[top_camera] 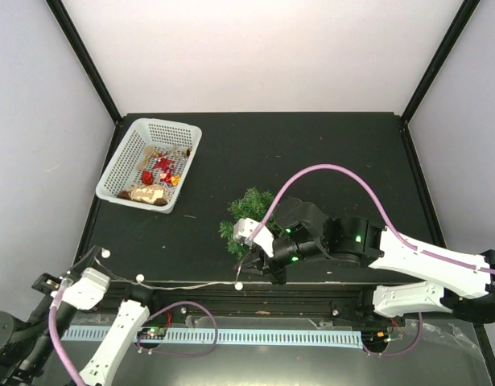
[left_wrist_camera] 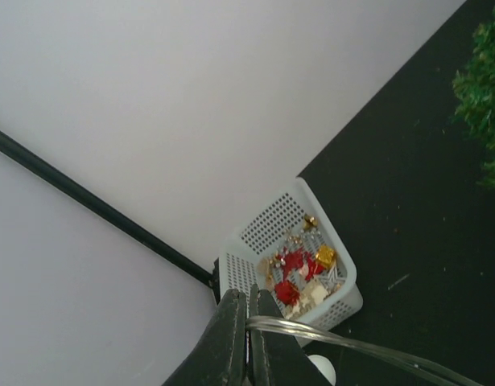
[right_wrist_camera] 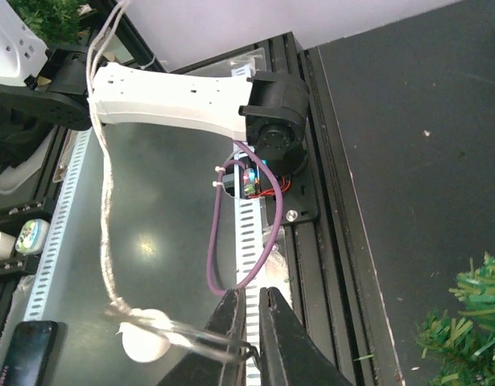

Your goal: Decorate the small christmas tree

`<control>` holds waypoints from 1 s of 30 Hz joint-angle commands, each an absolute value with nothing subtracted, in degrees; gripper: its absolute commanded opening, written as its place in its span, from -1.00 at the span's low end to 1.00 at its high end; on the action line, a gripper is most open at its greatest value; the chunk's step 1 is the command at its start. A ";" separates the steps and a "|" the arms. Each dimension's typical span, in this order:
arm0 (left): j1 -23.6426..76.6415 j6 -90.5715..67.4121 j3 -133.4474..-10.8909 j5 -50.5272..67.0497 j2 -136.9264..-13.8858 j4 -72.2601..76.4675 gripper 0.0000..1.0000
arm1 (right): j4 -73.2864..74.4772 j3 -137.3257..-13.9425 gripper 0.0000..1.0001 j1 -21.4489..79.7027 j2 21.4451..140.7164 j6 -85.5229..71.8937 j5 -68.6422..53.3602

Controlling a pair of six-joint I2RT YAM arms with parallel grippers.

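Note:
The small christmas tree (top_camera: 249,215) stands near the table's middle; its needles show in the left wrist view (left_wrist_camera: 484,88) and the right wrist view (right_wrist_camera: 464,322). A thin light string (top_camera: 183,285) with white balls runs along the near edge between both grippers. My left gripper (top_camera: 63,277) (left_wrist_camera: 249,293) is shut on the string's clear strands (left_wrist_camera: 352,346), with a ball (left_wrist_camera: 321,368) just below. My right gripper (top_camera: 253,269) (right_wrist_camera: 253,293) hangs just in front of the tree; its jaws stand a narrow slit apart with the string's end (right_wrist_camera: 207,342) caught between them, beside a ball (right_wrist_camera: 144,342).
A white perforated basket (top_camera: 122,157) (left_wrist_camera: 263,233) of red, gold and beige ornaments sits at the far left of the black table. The metal rail and slotted cable duct (top_camera: 231,334) run along the near edge. The left arm's white link (right_wrist_camera: 175,100) crosses the right wrist view.

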State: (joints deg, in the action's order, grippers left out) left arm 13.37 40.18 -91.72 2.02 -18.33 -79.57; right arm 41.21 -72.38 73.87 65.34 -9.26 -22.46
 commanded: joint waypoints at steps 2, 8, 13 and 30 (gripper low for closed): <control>15.38 42.32 -87.30 -5.25 -16.65 -77.37 -0.97 | 41.26 -72.60 -0.70 74.35 65.41 -9.17 -20.41; 17.69 43.92 -83.58 -10.59 -16.74 -74.71 -0.97 | 42.07 -74.07 -0.53 74.32 65.36 -8.78 -18.11; 19.60 44.97 -83.26 -14.86 -17.01 -75.03 -0.97 | 42.01 -75.48 -0.16 74.35 65.24 -8.84 -16.97; 27.97 53.75 -78.22 -26.92 -21.23 -65.97 -0.97 | 44.37 -81.39 0.18 73.52 63.44 -7.34 -6.33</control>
State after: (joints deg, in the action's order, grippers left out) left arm 25.52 49.52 -78.15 -21.39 -17.41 -72.71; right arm 43.55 -79.26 73.91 65.39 -8.73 -10.50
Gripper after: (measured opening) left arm 0.017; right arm 0.590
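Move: Ahead of the right hand, which pinches one end of the light string, the christmas tree stands about 15 cm farther out, some 4 cm to its right and roughly 20 cm below. From the left hand, still gripping the string's other end, the tree lies about 16 cm ahead, 32 cm to the right and 31 cm lower; the white basket is some 45 cm ahead, 3 cm to its left and about 38 cm down. Opening its fingers to more than half, the right hand lets go of the string's end near the tree, then draws up and forward over the tree's near side, about 5 cm in all, turning slightly clockwise. Meanwhile the left keeps its pinch and carries its end some 6 cm forward, also left and down, rolling its left side up and swinging a little counter-clockwise. ##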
